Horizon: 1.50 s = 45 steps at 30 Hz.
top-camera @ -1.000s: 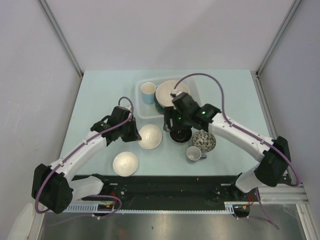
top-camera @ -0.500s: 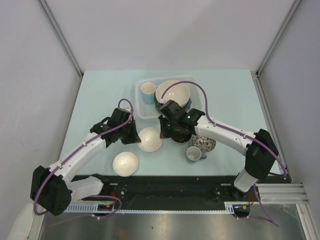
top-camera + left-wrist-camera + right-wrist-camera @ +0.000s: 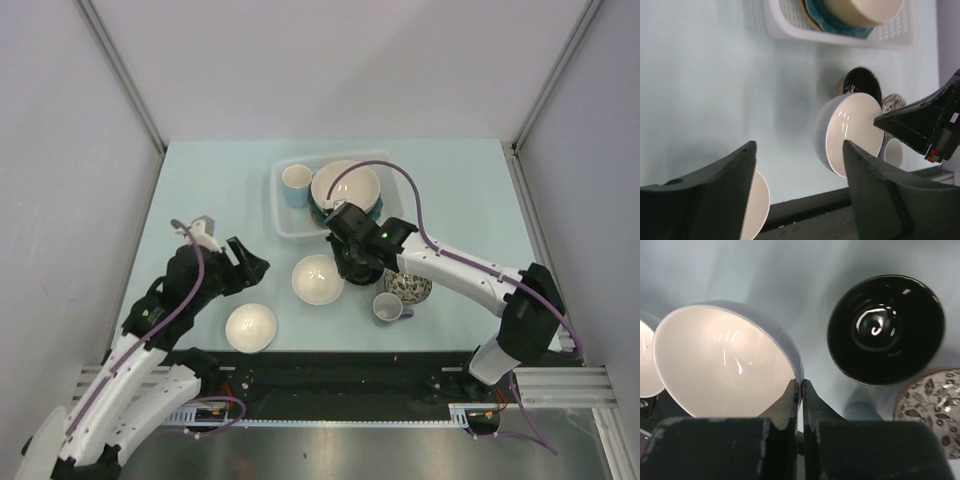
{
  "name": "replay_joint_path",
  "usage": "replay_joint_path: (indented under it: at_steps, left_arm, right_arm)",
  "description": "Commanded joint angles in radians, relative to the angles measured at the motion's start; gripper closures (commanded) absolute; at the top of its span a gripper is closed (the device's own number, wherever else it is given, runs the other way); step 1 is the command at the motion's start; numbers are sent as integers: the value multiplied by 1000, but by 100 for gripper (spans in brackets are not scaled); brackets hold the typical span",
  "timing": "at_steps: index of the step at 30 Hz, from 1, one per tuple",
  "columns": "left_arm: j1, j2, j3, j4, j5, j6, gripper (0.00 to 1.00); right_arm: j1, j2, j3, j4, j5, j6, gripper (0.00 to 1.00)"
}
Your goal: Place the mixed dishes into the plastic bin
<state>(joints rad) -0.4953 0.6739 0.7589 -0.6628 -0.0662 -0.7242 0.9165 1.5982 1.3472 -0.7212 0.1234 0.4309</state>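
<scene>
My right gripper (image 3: 343,266) (image 3: 801,389) is shut on the rim of a white bowl (image 3: 317,279) (image 3: 720,360) in the middle of the table. The black bowl (image 3: 362,270) (image 3: 886,330) and the speckled bowl (image 3: 410,283) (image 3: 935,405) sit just right of it. A mug (image 3: 385,308) stands in front of them. My left gripper (image 3: 243,268) (image 3: 797,185) is open and empty, pulled back to the left; its view shows the held white bowl (image 3: 850,132). A second white bowl (image 3: 250,326) (image 3: 756,205) lies at the near left. The plastic bin (image 3: 283,210) (image 3: 790,30) holds a mug (image 3: 296,182), a large white bowl (image 3: 345,186) and a teal plate (image 3: 840,20).
The black front rail (image 3: 330,365) runs along the table's near edge. Grey side walls (image 3: 60,200) stand at the left and right. The right arm's purple cable (image 3: 400,180) arches over the bin.
My left arm has let go of the white bowl and drawn back left and toward the near edge. My right gripper has moved left and closed on that bowl's rim.
</scene>
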Motion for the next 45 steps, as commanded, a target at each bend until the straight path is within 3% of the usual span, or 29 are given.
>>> replay_joint_path:
  at_steps: [1,6,12,16,23,27,45]
  left_arm:
    - [-3,-83,-26,-34,-126,-86,20]
    - [-3,-37,-18,-49,-119,-90,20]
    - [-5,-16,-24,-24,-96,-84,21]
    - [-5,1,-23,-18,-90,-77,21]
    - [-3,45,-12,-12,-75,-64,21]
    - [-3,76,-4,-12,-67,-52,22]
    - [-3,102,-9,28,-24,-29,23]
  right_arm:
    - [-28,-128,17,25,48,-34,100]
    - [-163,-167,105,49,-2,-33,100]
    - [-321,-28,360,-24,1,-127,100]
    - [-425,196,629,-67,-31,-168,100]
    - [-476,530,952,-141,-70,-176,100]
    - [-490,614,997,-155,-91,-152,100]
    - [-518,677,915,-121,-113,-130,100]
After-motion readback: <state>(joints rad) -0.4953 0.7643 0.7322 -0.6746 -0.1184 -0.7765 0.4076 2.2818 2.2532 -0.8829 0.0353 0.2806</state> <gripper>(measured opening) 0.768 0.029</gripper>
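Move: Some 24 cm ahead of the right hand, nearly in line with it and slightly lower, the large white bowl sits on the plates in the plastic bin; it is the goal for the small white bowl already pinched by its rim. The blue mug stands about 14 cm to the left of that large bowl. The black bowl is roughly 3 cm ahead and 6 cm right of the right hand. From the empty left hand the large bowl is about 22 cm ahead, 23 cm right and 11 cm lower. Keeping the rim pinched, the right hand carries the small bowl about 27 cm forward and 8 cm right, arching some 15 cm up over the bin's near wall, then straight down into the large bowl. The wrist turns roughly 20 degrees clockwise and the fingers stay shut. The open left hand lifts a little, then sinks about 5 cm beside the work. ##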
